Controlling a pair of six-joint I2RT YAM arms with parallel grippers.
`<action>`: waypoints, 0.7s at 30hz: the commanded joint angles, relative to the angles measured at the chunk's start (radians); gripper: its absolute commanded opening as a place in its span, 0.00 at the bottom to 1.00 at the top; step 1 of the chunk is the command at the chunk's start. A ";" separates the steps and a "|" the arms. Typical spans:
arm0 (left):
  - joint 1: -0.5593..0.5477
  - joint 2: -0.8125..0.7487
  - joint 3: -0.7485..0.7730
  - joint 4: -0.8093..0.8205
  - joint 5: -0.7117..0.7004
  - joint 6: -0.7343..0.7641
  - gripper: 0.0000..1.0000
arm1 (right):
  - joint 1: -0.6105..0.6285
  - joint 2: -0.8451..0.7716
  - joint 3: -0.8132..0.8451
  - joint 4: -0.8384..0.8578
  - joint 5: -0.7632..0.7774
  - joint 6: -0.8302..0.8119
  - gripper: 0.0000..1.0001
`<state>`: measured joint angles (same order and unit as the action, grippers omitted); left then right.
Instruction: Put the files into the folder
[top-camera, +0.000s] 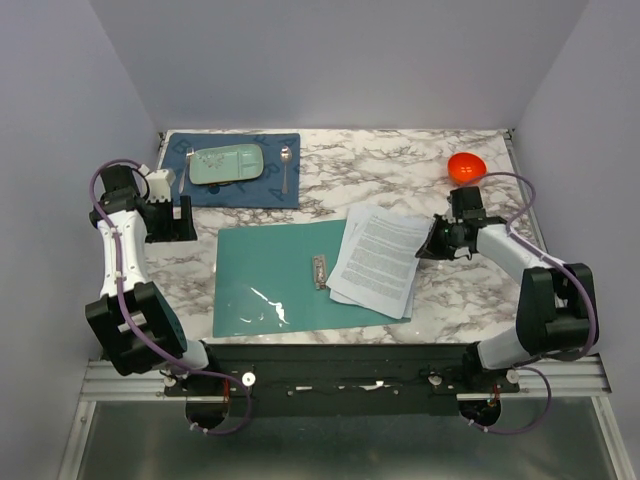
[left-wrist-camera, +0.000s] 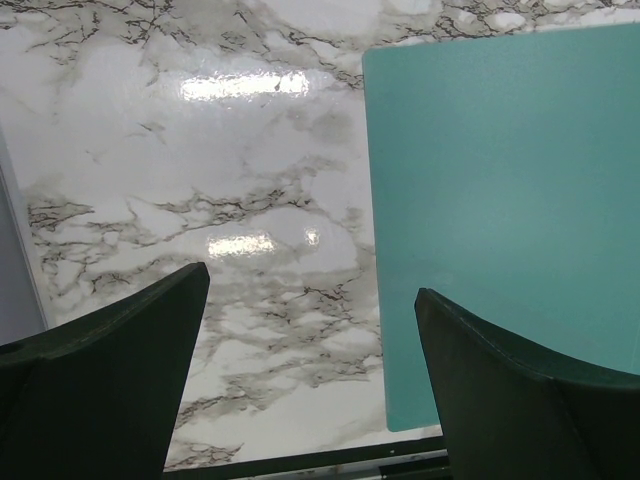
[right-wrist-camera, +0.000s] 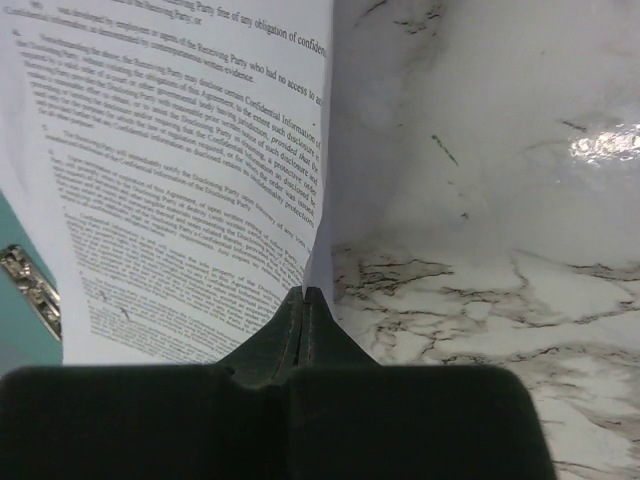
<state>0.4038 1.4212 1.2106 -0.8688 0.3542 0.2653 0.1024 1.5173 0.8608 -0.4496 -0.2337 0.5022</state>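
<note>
The files (top-camera: 378, 258), white sheets dense with small black print, lie fanned mostly on the right part of the open teal folder (top-camera: 270, 275), overlapping its right edge. A small metal clip (top-camera: 319, 270) sits on the folder near the papers. My right gripper (top-camera: 432, 247) is at the right edge of the files; in the right wrist view its jaws are pressed together on the edge of a sheet (right-wrist-camera: 190, 180), which curls upward. My left gripper (top-camera: 176, 222) hangs open left of the folder (left-wrist-camera: 510, 210), with nothing between its fingers (left-wrist-camera: 120, 350).
A dark blue placemat (top-camera: 240, 170) at the back left carries a pale green tray (top-camera: 228, 164), a spoon (top-camera: 286, 165) and another utensil. An orange-red bowl (top-camera: 467, 167) stands at the back right. Grey walls close in on three sides.
</note>
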 joint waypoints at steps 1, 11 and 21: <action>-0.006 -0.038 -0.013 -0.004 -0.009 0.020 0.99 | -0.004 -0.106 -0.006 0.043 -0.134 0.018 0.01; -0.020 -0.039 -0.029 -0.002 -0.021 0.018 0.99 | 0.022 -0.314 0.026 0.074 -0.334 0.027 0.01; -0.026 -0.044 -0.042 -0.006 -0.034 0.020 0.99 | 0.273 -0.330 0.228 0.085 -0.356 0.015 0.01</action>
<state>0.3840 1.4006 1.1858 -0.8646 0.3477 0.2657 0.2737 1.1809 0.9688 -0.3866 -0.5632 0.5304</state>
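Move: The top sheet's right edge is already pinched in the right hand, and its middle lies about 9 cm to the left and 2 cm back, some 2 cm lower. It lies over the folder's right half, centred roughly 14 cm left and 5 cm back; the folder's metal clip is about 24 cm left and 4 cm back. The orange bowl stands some 26 cm ahead and 12 cm right. From the left hand, that sheet is about 43 cm right, 2 cm back and 13 cm below. Keeping its pinch on the top sheet's right edge, the right hand peels the sheet up off the stack like a page: first nearly straight up, then swinging left over the sheets ever faster, about 17 cm up and 10 cm left in all. The shut fingers tip up and outward, and the wrist turns some 20 degrees counter-clockwise. ##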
